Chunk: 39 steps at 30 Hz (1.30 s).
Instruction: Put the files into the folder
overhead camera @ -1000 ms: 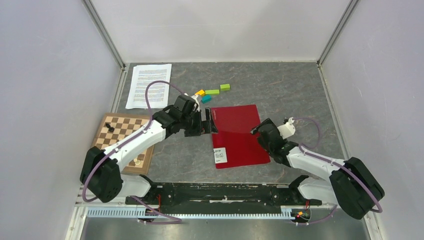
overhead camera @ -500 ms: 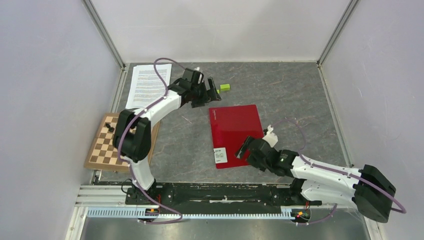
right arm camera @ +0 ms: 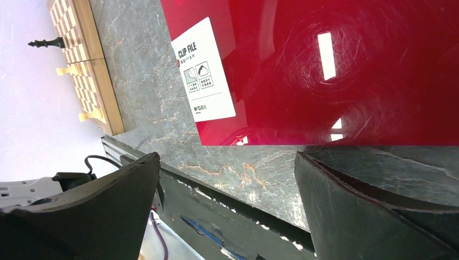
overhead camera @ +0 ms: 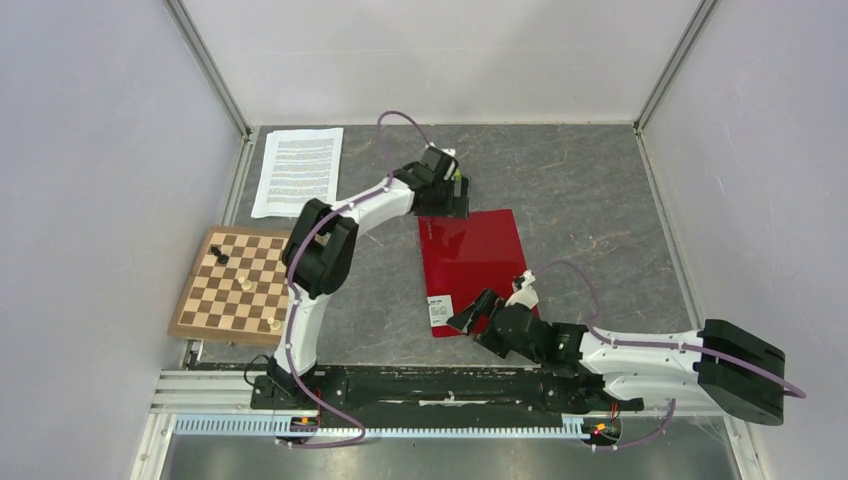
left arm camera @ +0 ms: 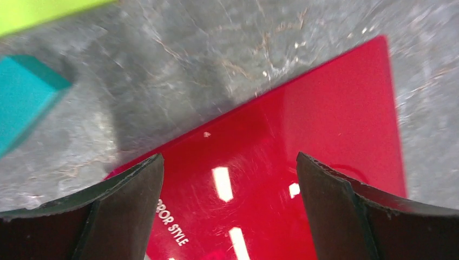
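The red folder (overhead camera: 478, 262) lies shut and flat in the middle of the table, its white label (overhead camera: 440, 311) at the near left corner. The files (overhead camera: 298, 170), white printed sheets, lie at the far left corner, apart from both arms. My left gripper (overhead camera: 452, 200) hovers open over the folder's far left edge; in the left wrist view the red cover (left arm camera: 325, 119) shows between my left gripper's (left arm camera: 228, 162) empty fingers. My right gripper (overhead camera: 468, 313) is open and low at the folder's near edge by the label; my right gripper's (right arm camera: 227, 162) fingers straddle bare table just off the folder (right arm camera: 335, 70).
A wooden chessboard (overhead camera: 240, 285) with a few pieces sits at the left, near the files. A teal block (left arm camera: 21, 92) and a green block (left arm camera: 43, 8) lie just beyond the folder's far left corner. The table's front edge and metal rail (right arm camera: 233, 208) run right beside the right gripper.
The left arm swung right from the blocks to the folder's far edge. The right gripper slid left along the folder's near edge toward the label. Both stayed open.
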Each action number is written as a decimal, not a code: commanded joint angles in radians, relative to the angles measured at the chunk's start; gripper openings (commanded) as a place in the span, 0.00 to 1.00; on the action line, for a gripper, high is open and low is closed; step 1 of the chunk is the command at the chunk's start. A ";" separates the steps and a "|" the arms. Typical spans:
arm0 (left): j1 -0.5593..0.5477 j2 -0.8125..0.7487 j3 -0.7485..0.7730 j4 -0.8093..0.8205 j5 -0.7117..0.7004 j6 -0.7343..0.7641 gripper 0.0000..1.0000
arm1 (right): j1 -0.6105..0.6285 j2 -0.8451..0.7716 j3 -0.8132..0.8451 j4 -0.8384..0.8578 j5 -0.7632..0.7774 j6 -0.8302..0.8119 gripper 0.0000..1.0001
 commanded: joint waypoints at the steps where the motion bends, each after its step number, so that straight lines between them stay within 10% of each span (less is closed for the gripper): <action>1: -0.042 0.058 0.084 -0.069 -0.145 0.095 0.97 | 0.023 0.004 -0.024 0.051 0.070 0.034 0.98; 21: -0.065 -0.160 -0.250 -0.029 -0.076 -0.048 0.97 | 0.008 -0.461 -0.196 -0.315 0.389 0.138 0.98; 39: -0.065 -0.215 -0.251 -0.050 -0.078 -0.084 0.96 | 0.030 -0.199 -0.085 -0.136 0.081 0.152 0.99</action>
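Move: The left hand is above the folder's far left part; the folder's middle is about 15 cm back and 6 cm right of it, some 4 cm lower. The teal block is roughly 3 cm ahead and 9 cm left of the left hand, the green block about 9 cm straight ahead. From the right hand, at the near edge, the folder's middle lies about 15 cm ahead and 2 cm left, and its white label 6 cm ahead and 10 cm left. Open left fingertips come down about 2.5 cm onto the folder's far left part, then drag back some 6 cm and a little left, easing up about 1 cm at the end. Meanwhile the open right hand sweeps right about 7 cm along the near edge, turning clockwise, then returns partway; whether it touches the folder can't be seen. ##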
